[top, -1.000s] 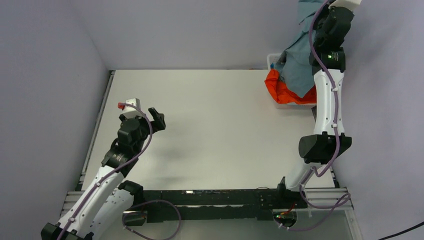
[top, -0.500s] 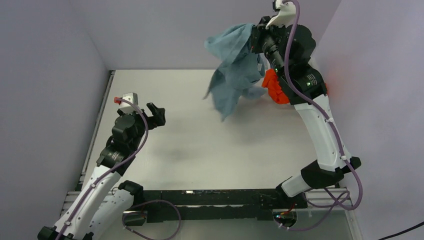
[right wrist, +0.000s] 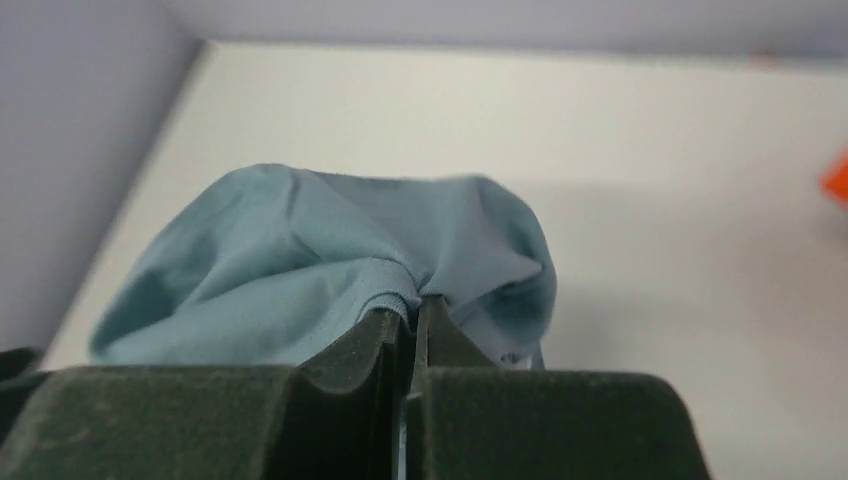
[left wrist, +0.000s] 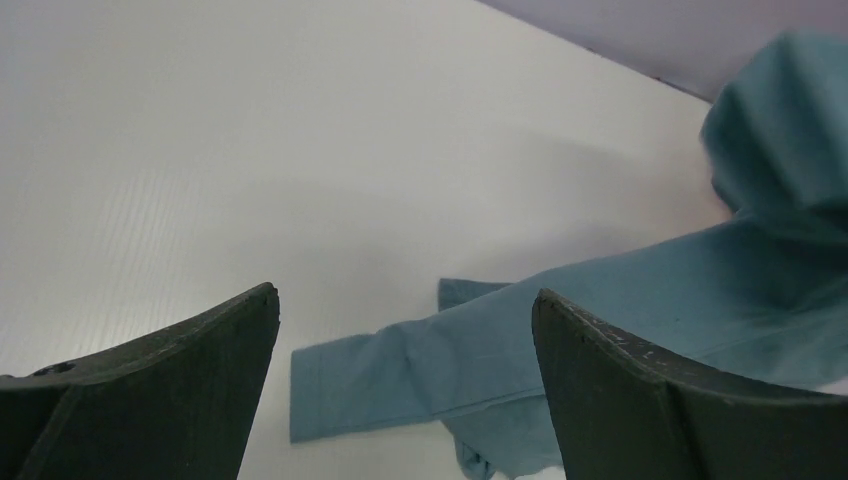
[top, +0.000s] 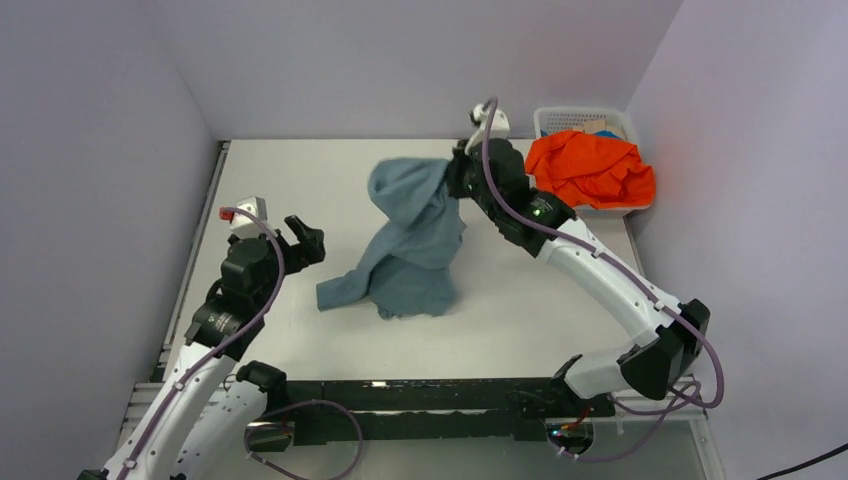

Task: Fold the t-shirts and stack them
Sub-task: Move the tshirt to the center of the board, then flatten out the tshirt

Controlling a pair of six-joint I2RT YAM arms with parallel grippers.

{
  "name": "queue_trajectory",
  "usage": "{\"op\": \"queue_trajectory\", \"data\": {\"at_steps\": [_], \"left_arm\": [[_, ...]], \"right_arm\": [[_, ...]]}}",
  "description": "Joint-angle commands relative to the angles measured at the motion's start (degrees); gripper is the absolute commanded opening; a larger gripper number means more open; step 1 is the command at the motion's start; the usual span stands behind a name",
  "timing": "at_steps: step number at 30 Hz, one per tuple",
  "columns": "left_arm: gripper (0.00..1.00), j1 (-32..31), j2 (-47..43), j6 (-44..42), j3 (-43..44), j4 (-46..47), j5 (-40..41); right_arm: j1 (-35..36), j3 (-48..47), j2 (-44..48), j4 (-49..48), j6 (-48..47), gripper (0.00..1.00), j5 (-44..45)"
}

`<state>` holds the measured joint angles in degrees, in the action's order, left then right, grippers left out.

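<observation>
A slate blue-grey t-shirt (top: 412, 240) hangs in a bunch over the middle of the table, its lower folds and one sleeve (left wrist: 380, 375) resting on the surface. My right gripper (top: 455, 175) is shut on its ribbed edge (right wrist: 395, 290) at the top of the bunch. An orange t-shirt (top: 588, 168) lies heaped in the white mesh basket (top: 585, 116) at the back right. My left gripper (top: 308, 235) stands open above the table's left side, a little left of the sleeve, with nothing between its fingers (left wrist: 180, 370).
The white table (top: 300, 170) has a rail along its left edge (top: 198, 240) and a black bar (top: 420, 395) along the near edge by the arm bases. Lavender walls close in the back and both sides.
My right arm has swung the blue-grey t-shirt from above the basket leftward and down, so its lower part now rests on the table's middle. The left arm shifted slightly.
</observation>
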<state>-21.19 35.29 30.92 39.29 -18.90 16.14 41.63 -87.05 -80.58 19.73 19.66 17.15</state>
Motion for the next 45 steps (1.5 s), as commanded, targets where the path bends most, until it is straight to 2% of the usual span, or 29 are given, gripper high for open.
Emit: {"op": "queue_trajectory", "data": {"at_steps": [1, 4, 5, 6, 7, 8, 10, 11, 13, 15, 18, 22, 26, 30, 32, 33, 35, 37, 40, 45], "left_arm": [[0.99, 0.2, 2.0, 3.8, -0.7, -5.2, 2.3], [0.99, 0.3, 4.7, 5.3, -2.8, -5.7, -0.4], [0.99, 0.3, 5.5, 6.2, -4.0, -5.5, -1.3], [0.99, 0.3, 6.5, 7.1, -5.2, -5.1, -2.2], [0.99, 0.3, 7.6, 8.0, -6.6, -4.4, -3.3], [0.99, 0.3, 8.7, 8.6, -7.8, -3.6, -4.7], [0.99, 0.3, 10.9, 9.5, -10.0, -1.0, -7.2], [0.99, 0.3, 12.3, 9.8, -10.8, 0.3, -8.1], [0.99, 0.3, 14.7, 10.4, -12.1, 2.8, -8.4], [0.99, 0.4, 17.4, 10.6, -12.9, 6.0, -8.2], [0.99, 1.6, 21.6, 11.8, -12.7, 9.7, -9.8], [0.98, 4.3, 27.6, 13.3, -14.5, 18.6, -14.4], [0.8, 5.9, 33.8, 13.5, -13.7, 21.5, -17.2], [0.71, 5.9, 37.7, 13.2, -13.0, 22.5, -19.7], [0.61, 5.9, 39.2, 13.2, -13.0, 23.4, -20.7], [0.54, 5.9, 39.9, 13.3, -13.2, 24.5, -21.8], [0.32, 5.9, 41.3, 13.4, -13.4, 26.4, -23.3], [0.01, 5.8, 42.1, 13.2, -13.2, 26.7, -24.0], [0.0, 5.8, 41.5, 12.7, -12.8, 25.9, -23.8], [0.0, 5.8, 37.1, 12.4, -13.2, 22.9, -21.7]], "right_arm": [[-6.3, 14.6, 5.0, -1.3, 13.6, 0.0, 6.2], [-14.7, 24.7, 3.9, 0.5, 18.1, 0.0, 0.3], [-17.1, 27.0, 2.9, 1.7, 18.9, 0.03, -0.2], [-18.8, 28.8, 2.2, 2.2, 18.9, 0.12, 0.5], [-19.9, 30.9, 1.6, 2.4, 18.9, 0.23, 2.2], [-21.0, 31.8, 1.0, 2.8, 18.7, 0.43, 3.7], [-21.4, 31.8, 0.2, 5.3, 19.1, 0.94, 8.8], [-21.4, 31.3, 0.2, 6.7, 19.3, 0.99, 11.4], [-21.4, 30.1, 0.6, 9.4, 19.9, 1.0, 16.5], [-21.3, 30.3, 2.1, 9.3, 17.7, 1.0, 17.6], [-21.3, 33.7, 5.9, 4.6, 13.3, 1.0, 14.0], [-21.3, 40.0, 12.8, -6.6, 8.2, 1.0, 4.2], [-21.2, 43.5, 17.0, -12.6, 5.3, 1.0, -1.0], [-20.8, 43.5, 17.3, -13.1, 3.4, 1.0, -2.9], [-19.6, 42.4, 15.9, -12.6, 2.3, 1.0, -3.2], [-18.4, 41.6, 14.8, -12.3, 1.6, 1.0, -2.4], [-14.7, 39.4, 12.1, -11.6, -0.6, 1.0, 0.8], [-9.6, 36.5, 8.2, -10.0, -3.2, 1.0, 5.3], [-4.2, 30.7, 1.5, -5.9, -2.7, 1.0, 11.4], [-0.2, 22.9, -9.4, -1.9, 4.4, 0.97, 15.3]]}}
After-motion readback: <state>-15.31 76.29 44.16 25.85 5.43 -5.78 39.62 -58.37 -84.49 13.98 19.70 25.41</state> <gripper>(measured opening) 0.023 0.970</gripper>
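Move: From the left gripper, the near-left end of the blue t-shirt lies about 5 cm right, 1 cm ahead and 23 cm below; the lying bulk of the shirt is some 20 cm right, 1 cm ahead, same depth. The right gripper already holds the shirt's top high up: the board's center is about 35 cm below, 3 cm left, 1 cm ahead; the laying spot 18 cm right, 2 cm back, 35 cm below; the orange t-shirt 36 cm right, 17 cm ahead, 28 cm below. Swing the right gripper down about 27 cm and 20 cm right, turning clockwise and tipping down, and open it on the way to let go of the shirt; rise slightly, then return some 15 cm left above the cloth, fingers open. Meanwhile lower the left gripper about 22 cm, drifting right and tipping some 35 degrees down, and close it to pinch the shirt's left end. ##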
